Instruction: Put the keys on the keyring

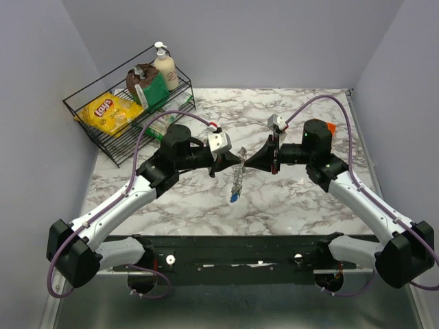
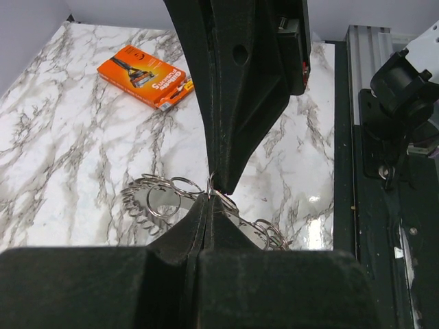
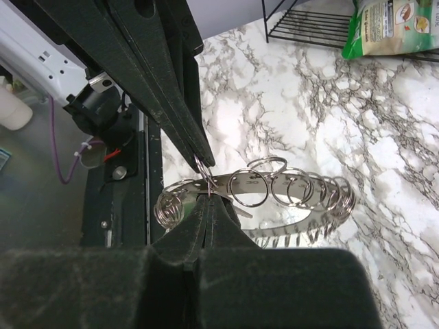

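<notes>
The keyring (image 1: 238,175), a flat grey metal band whose rim carries several small wire rings, hangs above the marble between my two grippers. My left gripper (image 1: 232,160) and right gripper (image 1: 247,162) meet tip to tip, both shut. In the left wrist view the left gripper (image 2: 209,197) pinches one small ring at the keyring (image 2: 156,200) rim, with the right fingers (image 2: 230,137) coming down onto the same spot. The right gripper (image 3: 208,200) nips that small ring on the keyring (image 3: 288,188) too. A blue key (image 1: 234,198) shows just below the keyring; whether it hangs or lies flat is unclear.
A black wire basket (image 1: 103,140) at the back left holds a yellow crisp bag (image 1: 110,112), a green packet (image 1: 152,89) and a lotion bottle (image 1: 164,67). An orange razor box (image 2: 145,75) lies at the back right of the marble table (image 1: 288,205).
</notes>
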{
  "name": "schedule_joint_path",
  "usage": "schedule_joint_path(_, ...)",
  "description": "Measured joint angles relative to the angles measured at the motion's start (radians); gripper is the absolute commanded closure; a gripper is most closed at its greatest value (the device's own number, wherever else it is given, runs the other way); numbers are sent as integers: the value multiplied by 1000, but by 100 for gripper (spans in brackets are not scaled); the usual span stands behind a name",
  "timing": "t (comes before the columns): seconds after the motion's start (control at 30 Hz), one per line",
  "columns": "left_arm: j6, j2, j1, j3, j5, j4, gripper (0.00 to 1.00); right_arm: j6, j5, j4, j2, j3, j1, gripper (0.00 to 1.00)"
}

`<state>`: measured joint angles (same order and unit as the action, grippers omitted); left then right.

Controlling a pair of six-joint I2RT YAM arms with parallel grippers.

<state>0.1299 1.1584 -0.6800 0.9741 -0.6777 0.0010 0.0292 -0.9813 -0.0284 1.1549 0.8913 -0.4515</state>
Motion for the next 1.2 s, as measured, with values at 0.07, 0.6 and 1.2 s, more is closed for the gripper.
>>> schedule_joint_path(0.07,-2,-5,0,-11,0,11,100,0,-3,0,7,0,0,100)
schedule_joint_path(0.6,-50,-6,3,-47,-10,90,100,5,-45,-6,49,4,0,100)
schedule_joint_path(1.2,-94,-20,4,-95,-8,210,100,-5,-37,13,7,4,0,52)
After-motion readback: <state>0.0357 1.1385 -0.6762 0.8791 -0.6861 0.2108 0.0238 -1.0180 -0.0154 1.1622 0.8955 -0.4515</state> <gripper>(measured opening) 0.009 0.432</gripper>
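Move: The small split ring being worked sits between the two sets of fingertips: about 1 cm to the left and 1 cm above the right hand's shut fingers, which pinch its wire, and right at the left hand's shut tips. The black key's head is roughly 2 cm below the right hand and 1 cm to its left. The metal loop of rings hangs about 6 cm below that hand, 2 cm forward and 1 cm to its left. Still pinching the small ring's wire below the left fingertips, the right hand draws down about 1 cm and a touch left, tipping slightly. It then lets go, its fingers opening to a bit under half while it lifts back about 1 cm. The left hand keeps its pinch nearly in place, fingertips tilting up some 5 degrees. ##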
